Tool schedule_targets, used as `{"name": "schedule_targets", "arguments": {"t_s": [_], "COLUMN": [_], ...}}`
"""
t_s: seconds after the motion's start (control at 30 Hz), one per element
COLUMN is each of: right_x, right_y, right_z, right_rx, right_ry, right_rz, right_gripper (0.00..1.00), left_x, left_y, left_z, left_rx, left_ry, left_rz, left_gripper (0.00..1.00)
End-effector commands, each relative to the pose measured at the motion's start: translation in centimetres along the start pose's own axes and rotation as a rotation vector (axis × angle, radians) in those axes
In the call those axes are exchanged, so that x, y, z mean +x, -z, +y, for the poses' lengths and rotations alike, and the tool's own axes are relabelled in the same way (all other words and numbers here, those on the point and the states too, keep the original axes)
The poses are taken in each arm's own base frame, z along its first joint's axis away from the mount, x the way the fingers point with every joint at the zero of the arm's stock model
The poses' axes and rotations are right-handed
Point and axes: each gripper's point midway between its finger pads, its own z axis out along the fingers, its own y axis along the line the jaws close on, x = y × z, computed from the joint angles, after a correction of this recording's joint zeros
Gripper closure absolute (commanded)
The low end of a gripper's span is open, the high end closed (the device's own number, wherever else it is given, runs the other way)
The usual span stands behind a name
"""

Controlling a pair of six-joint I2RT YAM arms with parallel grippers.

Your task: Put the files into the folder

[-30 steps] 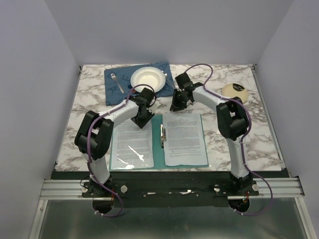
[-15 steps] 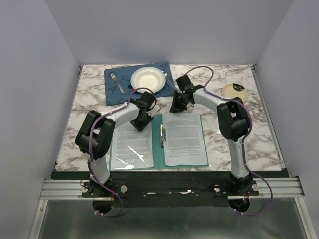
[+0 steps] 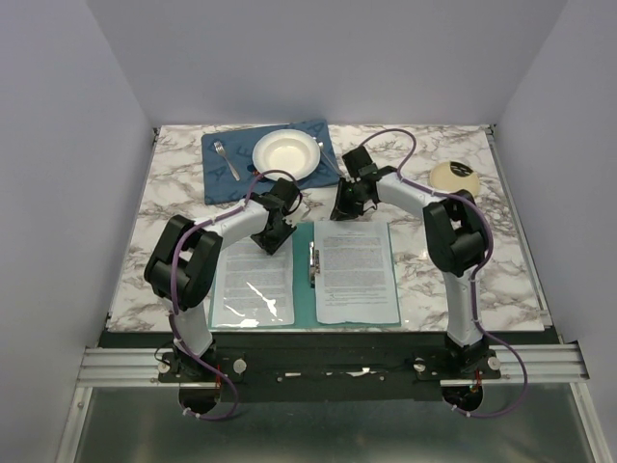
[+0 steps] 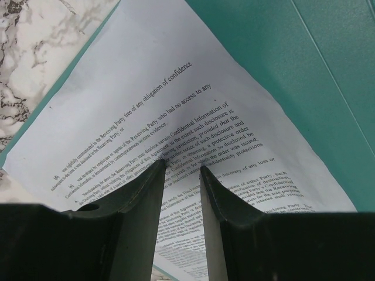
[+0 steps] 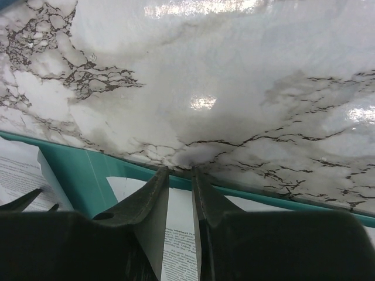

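The teal folder (image 3: 306,289) lies open near the table's front edge, with a small metal clip (image 3: 312,265) at its spine. The files (image 3: 357,270) are printed white sheets. One lies on the right half and another under a shiny cover (image 3: 253,285) on the left half. My left gripper (image 3: 271,234) stands at the left sheet's far right corner. In the left wrist view its tips (image 4: 180,165) rest on the printed sheet (image 4: 146,105), a narrow gap apart, with teal folder (image 4: 304,58) beyond. My right gripper (image 3: 344,208) has its tips (image 5: 180,170) at the folder's far edge (image 5: 82,170). It is slightly open, and paper (image 5: 179,234) shows through the gap.
A dark blue placemat (image 3: 214,183) at the back carries a white bowl (image 3: 285,152) and a fork (image 3: 227,159). A cream round object (image 3: 454,175) sits at the back right. Marble table (image 5: 234,70) lies beyond the folder, and grey walls enclose the table.
Both grippers have shifted only slightly at the folder's far edge. The left sheet's far edge sits a little nearer than before. The gaps between the jaws look unchanged.
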Motion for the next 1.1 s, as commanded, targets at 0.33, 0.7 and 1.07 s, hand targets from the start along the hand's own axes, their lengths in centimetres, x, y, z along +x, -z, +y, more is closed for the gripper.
{"name": "schedule_targets", "arguments": {"t_s": [0.33, 0.7, 1.07], "right_x": [-4.6, -0.3, 5.7], "right_y": [4.8, 9.8, 8.0], "right_z": [2.8, 8.7, 7.5], "right_rx": [-0.045, -0.612, -0.813], "right_ry": [0.008, 0.126, 0.154], "right_rz": [-0.217, -0.252, -0.145], "right_gripper": [0.48, 0.41, 0.38], "left_x": [2.0, 2.2, 1.8], "left_y": [-0.6, -0.4, 0.0], "left_z": [0.0, 0.0, -1.7], "left_rx": [-0.019, -0.018, 0.080], "left_ry": [0.003, 0.001, 0.019], "left_rz": [0.047, 0.047, 0.041], "left_gripper": [0.58, 0.58, 0.59]}}
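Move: The metal clip on the folder's spine lies about 12 cm back from the right hand and 6 cm to its left, a centimetre or so lower. The right sheets' middle is roughly 15 cm back and 5 cm right of that hand, the left sheets' middle some 16 cm back and 22 cm left. From the left hand, whose fingertips rest on the left sheets, the clip is about 12 cm right and 3 cm back. The right hand comes away from the far edge of the right sheets, rising about 11 cm almost straight up while its fingers spread to roughly twice their gap. It then swings back and left, towards the metal clip, dropping again to end about 6 cm above its starting height, and rolls some 35 degrees so the fingers point well over to the left, above the folder. ##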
